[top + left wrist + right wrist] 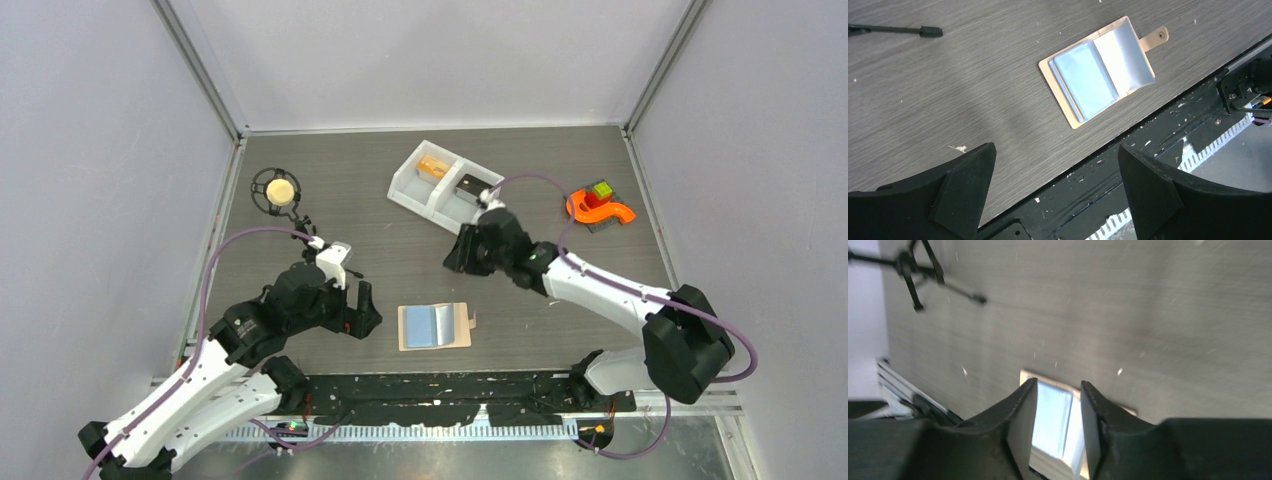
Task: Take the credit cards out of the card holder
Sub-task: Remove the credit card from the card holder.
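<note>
The beige card holder (435, 326) lies open and flat on the table near the front edge, its light blue lining up and its snap tab to the right. It also shows in the left wrist view (1098, 75) and, blurred, past the right fingers (1053, 415). An orange-tan credit card (433, 167) and a dark one (470, 187) lie in the two compartments of the white bin (410, 187). My left gripper (360, 303) (1055, 150) stands wide open left of the holder, holding nothing. My right gripper (460, 255) (1058, 385) hovers between bin and holder, jaws apart and empty.
A black stand holding a yellowish ball (280, 190) sits at the back left; its legs appear in the right wrist view (923, 270). An orange piece with a green cube (598, 205) lies at the back right. The black base rail (450, 390) runs along the front edge.
</note>
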You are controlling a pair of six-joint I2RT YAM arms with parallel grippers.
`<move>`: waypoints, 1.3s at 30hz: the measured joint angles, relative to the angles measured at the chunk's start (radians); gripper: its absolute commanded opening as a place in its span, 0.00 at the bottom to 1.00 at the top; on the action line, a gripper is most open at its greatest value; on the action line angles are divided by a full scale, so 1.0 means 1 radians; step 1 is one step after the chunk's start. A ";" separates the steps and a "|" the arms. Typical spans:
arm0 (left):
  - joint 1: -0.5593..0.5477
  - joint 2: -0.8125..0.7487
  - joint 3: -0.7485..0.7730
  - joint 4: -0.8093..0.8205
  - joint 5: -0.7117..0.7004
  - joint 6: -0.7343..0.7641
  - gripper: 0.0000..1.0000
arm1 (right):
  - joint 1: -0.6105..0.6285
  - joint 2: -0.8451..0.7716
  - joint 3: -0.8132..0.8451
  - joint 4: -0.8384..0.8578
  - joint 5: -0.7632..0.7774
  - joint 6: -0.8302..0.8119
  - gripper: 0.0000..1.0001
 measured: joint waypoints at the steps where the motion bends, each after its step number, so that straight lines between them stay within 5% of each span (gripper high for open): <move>1: 0.000 0.001 -0.008 0.002 0.002 -0.008 0.97 | 0.054 -0.007 -0.018 -0.003 0.016 0.006 0.51; 7: 0.000 -0.044 -0.021 0.004 -0.043 -0.016 0.98 | 0.309 -0.003 -0.029 -0.017 0.124 0.038 0.65; 12: 0.000 -0.116 -0.021 0.004 -0.085 -0.016 0.99 | 0.392 0.091 0.049 -0.087 0.200 0.057 0.73; 23: 0.000 -0.175 -0.034 0.004 -0.121 -0.024 0.99 | 0.475 0.320 0.205 -0.233 0.311 0.122 0.80; 39: 0.000 -0.193 -0.043 0.005 -0.121 -0.039 0.99 | 0.507 0.428 0.267 -0.311 0.394 0.147 0.76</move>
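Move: The right hand holds nothing; the card holder's blue sleeve, its next target, lies about 11 cm back, 7 cm left and 12 cm below. The card holder's middle is also roughly 11 cm back but only 5 cm left, at the same depth. The white box stands about 17 cm straight ahead and 10 cm lower. From the left hand the blue sleeve is some 11 cm right, 2 cm back and 16 cm down. The right hand swings back-left, then sinks some 10 cm over the blue sleeve, rolling 30 degrees and opening wide. ##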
